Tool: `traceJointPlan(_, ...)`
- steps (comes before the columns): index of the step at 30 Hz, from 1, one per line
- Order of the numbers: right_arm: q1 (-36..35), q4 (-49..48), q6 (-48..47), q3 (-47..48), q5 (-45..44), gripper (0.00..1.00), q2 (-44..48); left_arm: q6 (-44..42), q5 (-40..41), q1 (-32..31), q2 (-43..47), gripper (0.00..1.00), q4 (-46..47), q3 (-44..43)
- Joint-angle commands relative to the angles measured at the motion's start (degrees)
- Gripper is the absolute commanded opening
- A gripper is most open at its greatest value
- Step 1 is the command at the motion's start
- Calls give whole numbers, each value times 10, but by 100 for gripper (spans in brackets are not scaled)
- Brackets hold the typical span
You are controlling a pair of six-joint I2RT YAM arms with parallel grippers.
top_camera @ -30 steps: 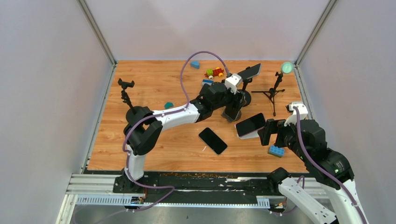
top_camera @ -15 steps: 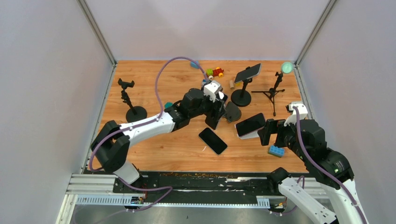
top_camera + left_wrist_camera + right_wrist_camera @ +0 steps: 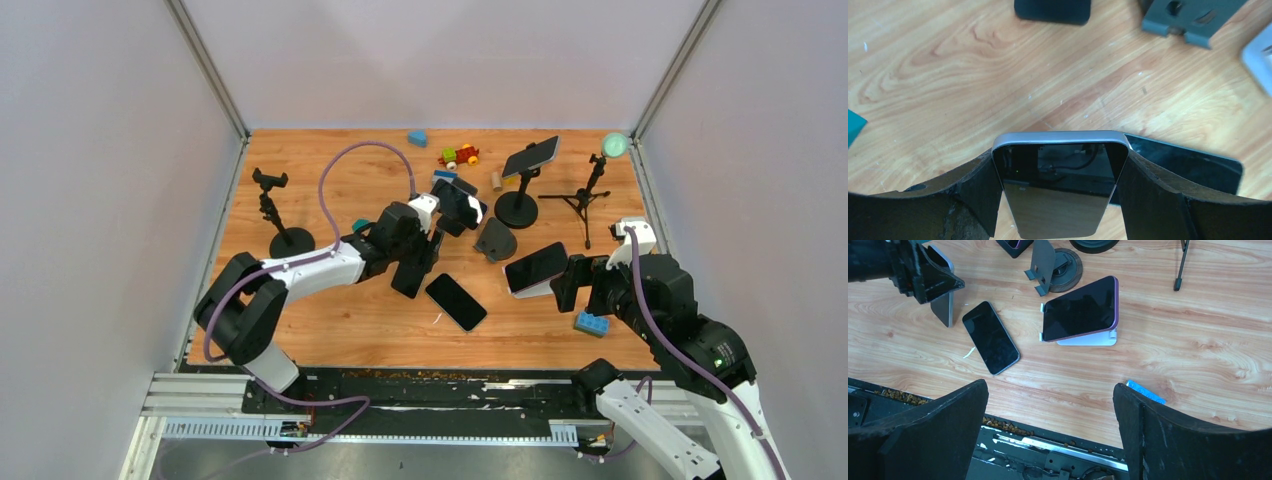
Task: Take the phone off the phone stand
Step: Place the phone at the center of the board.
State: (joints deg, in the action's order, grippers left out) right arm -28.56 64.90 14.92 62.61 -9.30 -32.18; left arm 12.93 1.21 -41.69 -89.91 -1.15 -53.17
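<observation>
My left gripper (image 3: pixel 412 262) (image 3: pixel 1060 161) is shut on a silver-edged phone (image 3: pixel 1060 186) with a dark screen, gripping its long sides. It holds the phone (image 3: pixel 408 279) on edge just above the wood, left of a black phone (image 3: pixel 456 301) that lies flat. The right wrist view shows the held phone's dark screen and silver edge (image 3: pixel 943 308). The grey phone stand (image 3: pixel 495 240) (image 3: pixel 1193 17) (image 3: pixel 1044 262) is bare, off to the gripper's right. My right gripper (image 3: pixel 566 283) (image 3: pixel 1050 390) is open and holds nothing, near the table's front right.
A purple-edged phone (image 3: pixel 536 267) leans on a white stand right by the right gripper. Another phone (image 3: pixel 530 155) sits on a round-based stand at the back. A tripod (image 3: pixel 588 197), a clamp stand (image 3: pixel 272 214), toy pieces (image 3: pixel 458 155) and a blue brick (image 3: pixel 591 323) are around.
My left arm has drawn back from the grey stand, leftward and nearer, carrying the phone. The right arm has not moved.
</observation>
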Motion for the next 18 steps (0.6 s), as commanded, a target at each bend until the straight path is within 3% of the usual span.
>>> traceJointPlan(1, 2, -4, 3, 4, 4, 97, -3, -2, 43, -2, -26, 0, 17, -2)
traceJointPlan(12, 2, -3, 3, 1, 5, 97, -7, -38, 66, -1, -109, 1, 27, -29)
traceJointPlan(16, 3, -4, 3, 0, 4, 97, -8, -41, 59, -1, -132, 8, 21, -47)
traceJointPlan(18, 3, -4, 3, -1, 5, 97, -8, -41, 59, -1, -141, 18, 20, -51)
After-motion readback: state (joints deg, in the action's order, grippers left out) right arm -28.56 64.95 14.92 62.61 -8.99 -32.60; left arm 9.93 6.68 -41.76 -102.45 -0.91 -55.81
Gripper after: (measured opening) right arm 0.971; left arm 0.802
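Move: The phone already hangs in the left hand's fingers; the bare board it is going to lies some 9 cm below that hand, about 4 cm to its left and 2 cm back. Another phone lies flat roughly 6 cm right and 9 cm back, at board height; the emptied stand is some 16 cm right and 6 cm ahead. From the idle right hand the landing spot is about 15 cm ahead, 38 cm left and 24 cm below. Downwards, nearly straight, the left hand lowers the held phone about 7 cm towards the open board beside the phone lying there, stopping near the end. As it sinks, the wrist rolls some 10 degrees, left side rising, which brings the hanging phone flatter. The fingers keep their hold on its two long edges. ##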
